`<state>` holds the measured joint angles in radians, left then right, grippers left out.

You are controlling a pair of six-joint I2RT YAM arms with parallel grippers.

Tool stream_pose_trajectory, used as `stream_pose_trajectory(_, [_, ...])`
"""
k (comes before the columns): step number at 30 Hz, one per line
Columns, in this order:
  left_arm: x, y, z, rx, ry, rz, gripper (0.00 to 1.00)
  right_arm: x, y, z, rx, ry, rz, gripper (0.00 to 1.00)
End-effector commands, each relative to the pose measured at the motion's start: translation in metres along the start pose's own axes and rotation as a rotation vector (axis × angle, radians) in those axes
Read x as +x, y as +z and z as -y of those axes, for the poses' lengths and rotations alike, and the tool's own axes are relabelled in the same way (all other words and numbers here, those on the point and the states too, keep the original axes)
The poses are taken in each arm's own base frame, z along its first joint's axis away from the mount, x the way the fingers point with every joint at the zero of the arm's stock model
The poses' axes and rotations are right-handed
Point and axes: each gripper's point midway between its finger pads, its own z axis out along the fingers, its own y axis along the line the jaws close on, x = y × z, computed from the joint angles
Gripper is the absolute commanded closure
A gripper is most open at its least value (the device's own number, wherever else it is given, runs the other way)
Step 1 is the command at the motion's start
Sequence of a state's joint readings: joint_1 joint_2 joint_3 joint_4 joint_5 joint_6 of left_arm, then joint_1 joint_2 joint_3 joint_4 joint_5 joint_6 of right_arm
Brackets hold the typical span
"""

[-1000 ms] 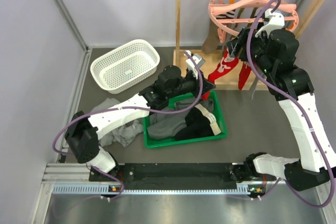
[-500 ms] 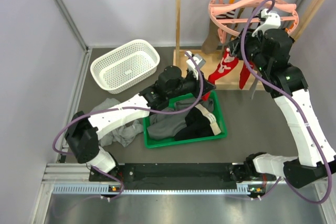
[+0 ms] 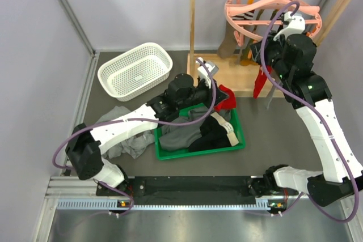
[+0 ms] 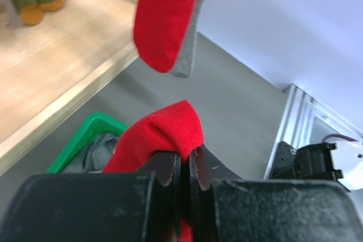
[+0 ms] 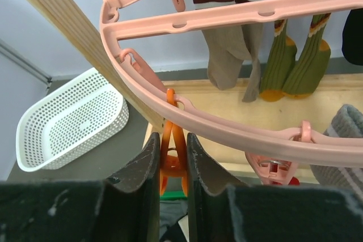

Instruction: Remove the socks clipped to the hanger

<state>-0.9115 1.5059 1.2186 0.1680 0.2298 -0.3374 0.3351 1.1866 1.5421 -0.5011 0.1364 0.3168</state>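
The round pink hanger hangs from the wooden rack; its ring crosses the right wrist view. My right gripper is shut on an orange clip under the ring's near edge. My left gripper is shut on a red sock, held free of the hanger over the green bin's far corner. A second red sock still hangs clipped. Brown striped socks, olive socks and a grey sock hang from other clips.
The green bin holds grey and black garments. A white mesh basket stands at the back left, and a grey garment lies left of the bin. The wooden rack's post and base board stand behind.
My right gripper has shut on the orange clip. The red sock has come off the hanger, and my left gripper has drawn it down toward the bin.
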Motion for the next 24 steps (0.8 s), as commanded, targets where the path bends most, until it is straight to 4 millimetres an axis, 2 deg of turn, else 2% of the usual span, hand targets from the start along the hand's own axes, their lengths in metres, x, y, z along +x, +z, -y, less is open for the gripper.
stream_pose_trajectory(1, [-0.02,-0.02,-0.016,-0.139,0.011,0.062,1.0,-0.013,-0.011,-0.004,-0.025,0.021,0.052,0.79])
stream_pose_trajectory(3, [-0.026,-0.029,-0.028,-0.202,0.017,0.069,1.0,-0.012,-0.014,-0.004,-0.03,0.027,0.052,0.73])
stream_pose_trajectory(4, [-0.031,-0.034,-0.041,-0.261,0.015,0.084,1.0,-0.013,-0.016,-0.005,-0.037,0.026,0.055,0.65])
stream_pose_trajectory(7, [-0.046,-0.052,-0.07,-0.357,-0.003,0.109,1.0,-0.011,-0.023,-0.007,-0.061,0.033,0.054,0.51])
stream_pose_trajectory(8, [-0.057,-0.062,-0.091,-0.412,-0.019,0.131,1.0,-0.01,-0.026,-0.008,-0.069,0.031,0.052,0.46])
stream_pose_trajectory(9, [-0.064,-0.067,-0.101,-0.437,-0.049,0.153,1.0,-0.006,-0.027,-0.008,-0.069,0.03,0.044,0.36])
stream_pose_trajectory(10, [-0.07,-0.082,-0.13,-0.51,-0.078,0.153,1.0,-0.006,-0.034,-0.009,-0.084,0.033,0.044,0.33])
stream_pose_trajectory(12, [-0.078,-0.095,-0.156,-0.573,-0.13,0.169,1.0,0.002,-0.04,-0.009,-0.096,0.029,0.017,0.29])
stream_pose_trajectory(13, [-0.087,-0.113,-0.182,-0.64,-0.153,0.183,1.0,0.003,-0.048,-0.012,-0.118,0.029,0.016,0.25])
stream_pose_trajectory(14, [-0.088,-0.119,-0.196,-0.672,-0.166,0.182,1.0,0.006,-0.055,-0.012,-0.127,0.028,0.008,0.2])
stream_pose_trajectory(15, [-0.09,-0.127,-0.209,-0.706,-0.18,0.186,1.0,0.013,-0.058,-0.011,-0.131,0.027,-0.006,0.09])
stream_pose_trajectory(16, [-0.099,-0.144,-0.229,-0.765,-0.188,0.205,1.0,0.017,-0.063,-0.014,-0.158,0.022,-0.017,0.03])
stream_pose_trajectory(17, [-0.097,-0.148,-0.243,-0.796,-0.196,0.199,1.0,0.016,-0.076,-0.015,-0.174,0.019,-0.004,0.01])
stream_pose_trajectory(19, [-0.104,-0.167,-0.271,-0.866,-0.209,0.222,1.0,0.028,-0.085,-0.012,-0.184,0.009,-0.026,0.01])
stream_pose_trajectory(20, [-0.098,-0.169,-0.287,-0.895,-0.226,0.206,1.0,0.027,-0.096,-0.012,-0.194,0.006,-0.011,0.01])
stream_pose_trajectory(21, [-0.095,-0.173,-0.299,-0.914,-0.239,0.202,1.0,0.037,-0.1,-0.011,-0.204,0.004,-0.029,0.01])
stream_pose_trajectory(22, [-0.1,-0.183,-0.313,-0.944,-0.251,0.218,1.0,0.039,-0.104,-0.011,-0.214,0.006,-0.029,0.01])
stream_pose_trajectory(23, [-0.088,-0.181,-0.33,-0.961,-0.286,0.196,1.0,0.043,-0.111,-0.011,-0.226,0.004,-0.028,0.01])
stream_pose_trajectory(24, [-0.091,-0.188,-0.342,-0.968,-0.305,0.206,1.0,0.047,-0.117,-0.013,-0.242,0.003,-0.041,0.01])
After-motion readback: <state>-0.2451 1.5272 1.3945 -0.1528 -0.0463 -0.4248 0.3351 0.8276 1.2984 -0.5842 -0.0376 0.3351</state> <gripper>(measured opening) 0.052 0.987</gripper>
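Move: The left hand already holds the freed red sock; the white basket is about 27 cm ahead of it, 34 cm to its left and 24 cm below. The rack's wooden left post rises some 24 cm ahead and 8 cm left, and the green tray sits straight below-left, level ahead, 4 cm left, 27 cm down. The right hand has the orange clip between its fingers; the other red sock hangs roughly 7 cm right, 3 cm back, 10 cm lower. Keeping its pinch on the red sock, the left hand carries it left and forward towards the white basket, some 35 cm at nearly level height and gathering speed, while the wrist swings about 55 degrees counter-clockwise. The right fingers open wide and let go of the orange clip, and that hand backs off about 10 cm, sinking slightly. ##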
